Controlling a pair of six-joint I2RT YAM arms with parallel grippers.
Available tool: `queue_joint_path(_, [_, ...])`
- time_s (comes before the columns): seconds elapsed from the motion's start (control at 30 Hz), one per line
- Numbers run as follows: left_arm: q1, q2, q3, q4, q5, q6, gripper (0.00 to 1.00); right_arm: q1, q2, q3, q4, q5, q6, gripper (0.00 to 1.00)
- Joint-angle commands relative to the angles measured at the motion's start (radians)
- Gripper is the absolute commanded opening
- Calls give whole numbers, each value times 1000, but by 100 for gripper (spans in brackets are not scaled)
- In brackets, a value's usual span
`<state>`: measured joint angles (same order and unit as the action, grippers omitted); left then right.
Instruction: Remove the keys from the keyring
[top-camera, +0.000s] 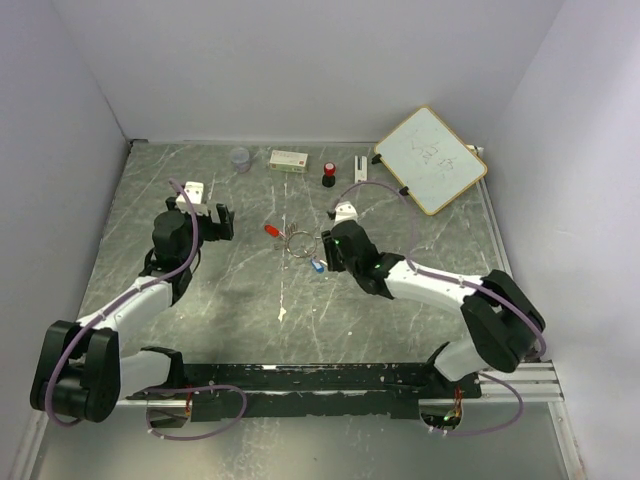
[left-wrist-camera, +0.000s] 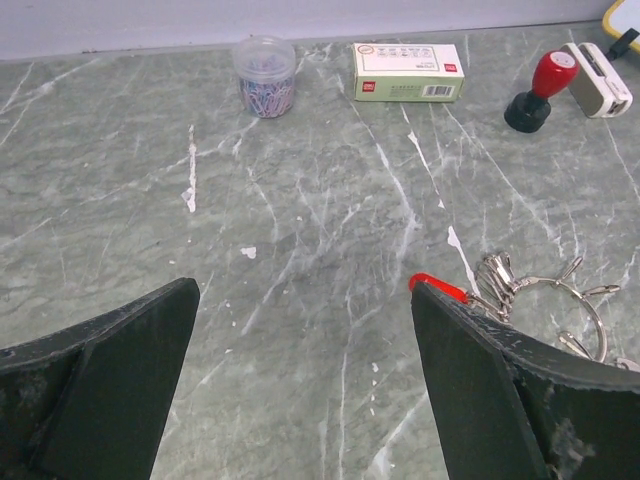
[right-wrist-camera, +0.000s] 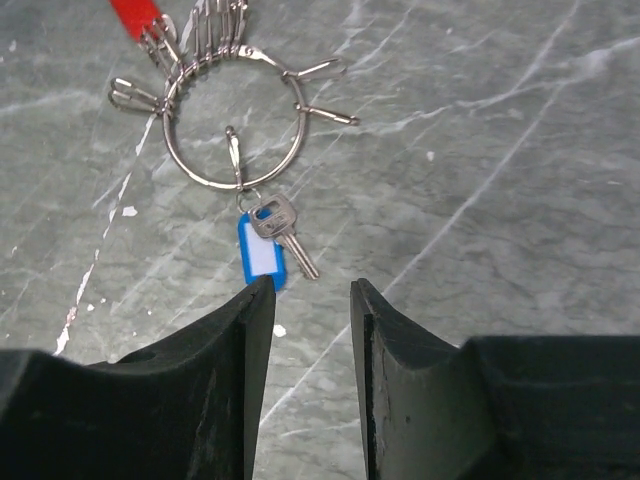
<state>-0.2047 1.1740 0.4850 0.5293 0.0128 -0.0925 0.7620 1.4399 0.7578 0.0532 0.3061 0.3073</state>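
The keyring (right-wrist-camera: 298, 140), a thin silver wire ring with several small clips, lies flat on the marble table. A blue-tagged key (right-wrist-camera: 262, 255) with a short silver blade (right-wrist-camera: 298, 250) hangs from its near side. A red key head (right-wrist-camera: 135, 15) sticks out at its far left. My right gripper (right-wrist-camera: 310, 290) hovers just short of the blue key, jaws narrowed to a small gap with nothing between them. My left gripper (left-wrist-camera: 305, 290) stands wide open to the left of the ring; its right finger hides part of the red key (left-wrist-camera: 435, 286) and the keyring (left-wrist-camera: 560, 290).
Along the back stand a jar of paper clips (left-wrist-camera: 266, 75), a small green-white box (left-wrist-camera: 407, 71), a black stamp with a red top (left-wrist-camera: 540, 88) and a white clip-like piece (left-wrist-camera: 597, 80). A whiteboard (top-camera: 432, 158) leans at the back right corner.
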Motion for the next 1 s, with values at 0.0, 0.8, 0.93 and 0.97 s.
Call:
queue_joint_path(0.0, [2, 4, 12, -25, -21, 10, 99, 20, 70, 34, 53, -30, 14, 37])
queue_joint_path(0.8, [4, -7, 6, -9, -108, -66, 98, 76, 316, 137, 36, 29, -30, 58])
queue_joint_path(0.93, [5, -17, -5, 0, -119, -66, 98, 76, 336, 140, 33, 27, -27, 58])
queue_joint_path(0.97, [6, -19, -6, 1, -128, -68, 98, 76, 340, 138, 33, 26, -25, 58])
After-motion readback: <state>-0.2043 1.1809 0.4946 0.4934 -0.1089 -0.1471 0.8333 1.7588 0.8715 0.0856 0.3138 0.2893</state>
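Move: The key, attached to the keyring beside the blue tag, lies roughly 4 cm left of the right hand, 2 cm ahead and about 9 cm below. The blue tag is just left of the key, and the keyring's centre is about 5 cm farther left and 5 cm farther out than the key; the red tag lies some 16 cm left of the right hand and 10 cm ahead. From the left hand, the key is about 26 cm right, 5 cm back and 17 cm below. Towards the key and blue tag, the right hand sinks about 7 cm, shifting some 4 cm left on the way, then drops nearly straight for the last part. Its part-open fingers spread wider to straddle the pair from above, while the wrist tips down slightly and rolls its left side lower, each by 5 to 10 degrees. The left hand dips briefly and drifts about 2 cm left, empty. ##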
